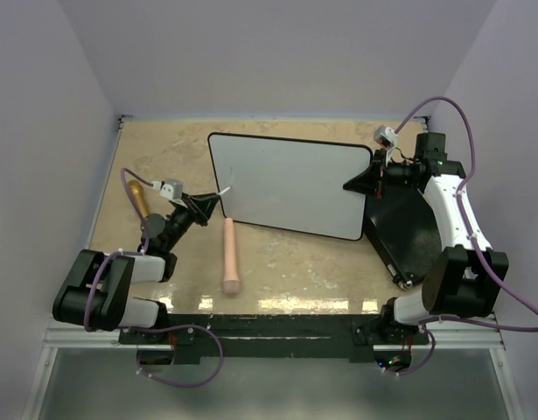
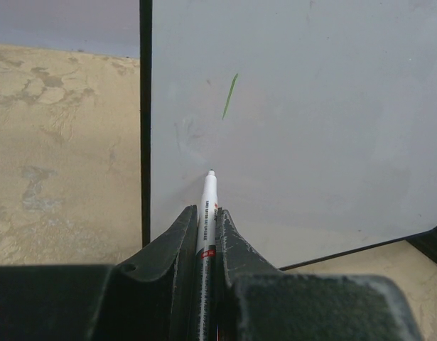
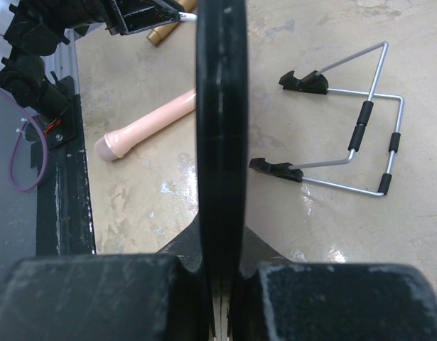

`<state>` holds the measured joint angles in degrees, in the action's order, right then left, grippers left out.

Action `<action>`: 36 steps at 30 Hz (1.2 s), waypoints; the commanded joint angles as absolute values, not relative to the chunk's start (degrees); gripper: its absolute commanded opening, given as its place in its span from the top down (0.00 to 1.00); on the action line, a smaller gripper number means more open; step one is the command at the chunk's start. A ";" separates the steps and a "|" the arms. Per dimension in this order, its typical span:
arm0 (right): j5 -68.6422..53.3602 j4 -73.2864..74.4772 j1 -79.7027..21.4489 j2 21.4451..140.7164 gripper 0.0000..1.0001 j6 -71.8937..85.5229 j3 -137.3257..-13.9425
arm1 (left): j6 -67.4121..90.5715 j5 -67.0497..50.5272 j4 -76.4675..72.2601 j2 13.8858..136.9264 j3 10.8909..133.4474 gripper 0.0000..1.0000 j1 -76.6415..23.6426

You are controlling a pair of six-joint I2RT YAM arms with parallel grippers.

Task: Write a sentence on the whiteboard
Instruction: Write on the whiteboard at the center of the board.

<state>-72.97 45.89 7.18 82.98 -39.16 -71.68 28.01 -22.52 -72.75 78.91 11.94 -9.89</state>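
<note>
The whiteboard (image 1: 290, 179) is held up over the middle of the table, its black rim (image 2: 146, 121) upright in the left wrist view. One short green stroke (image 2: 230, 96) is on it near the left edge; no words show. My left gripper (image 1: 214, 203) is shut on a white marker (image 2: 207, 202), whose tip points at the board just inside the rim, below the stroke. My right gripper (image 1: 366, 179) is shut on the board's right edge, which shows edge-on as a black bar (image 3: 222, 128) between the jaws.
A pink cylinder (image 1: 230, 255) lies in front of the board, near my left gripper. A gold-coloured stick (image 1: 139, 197) lies at the left. A black flat case (image 1: 408, 229) sits at the right. A wire stand (image 3: 357, 135) lies beside the board.
</note>
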 commanded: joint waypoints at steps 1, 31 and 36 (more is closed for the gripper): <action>-68.82 46.32 7.03 82.79 1.00 -41.04 -71.63 | 28.39 -23.55 -83.58 76.30 13.09 1.00 -10.28; -68.73 46.41 7.03 82.88 1.00 -41.04 -71.63 | 25.40 -21.80 -75.32 78.66 21.00 1.00 -10.28; -68.73 46.41 7.12 82.88 1.00 -41.04 -71.72 | 24.52 -21.62 -73.04 78.92 20.83 1.00 -10.28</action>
<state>-72.82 46.02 7.20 82.98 -38.83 -71.68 27.73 -22.76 -72.42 78.26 19.57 -9.93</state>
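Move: The short green mark on the whiteboard lies about 7 cm ahead of the left hand, 4 cm to its right and 5 cm higher; that hand holds the marker, its tip below the mark. The board's middle is some 18 cm right of the hand, about 4 cm farther out and 1 cm higher. A pink stick lies on the table about 14 cm back, 3 cm right and 14 cm below. From the right hand, the mark is roughly 28 cm left, 4 cm ahead and 2 cm lower. Back to the top end of the green mark goes the marker, still gripped in the left hand: the hand rises about 6.5 cm up the leaning board, easing forward some 2 cm with its slope while the fingers tip up about 10 degrees, then sinks a slow centimetre with the tip at the mark. The right hand stays still, keeping its pinch on the board's right edge. ##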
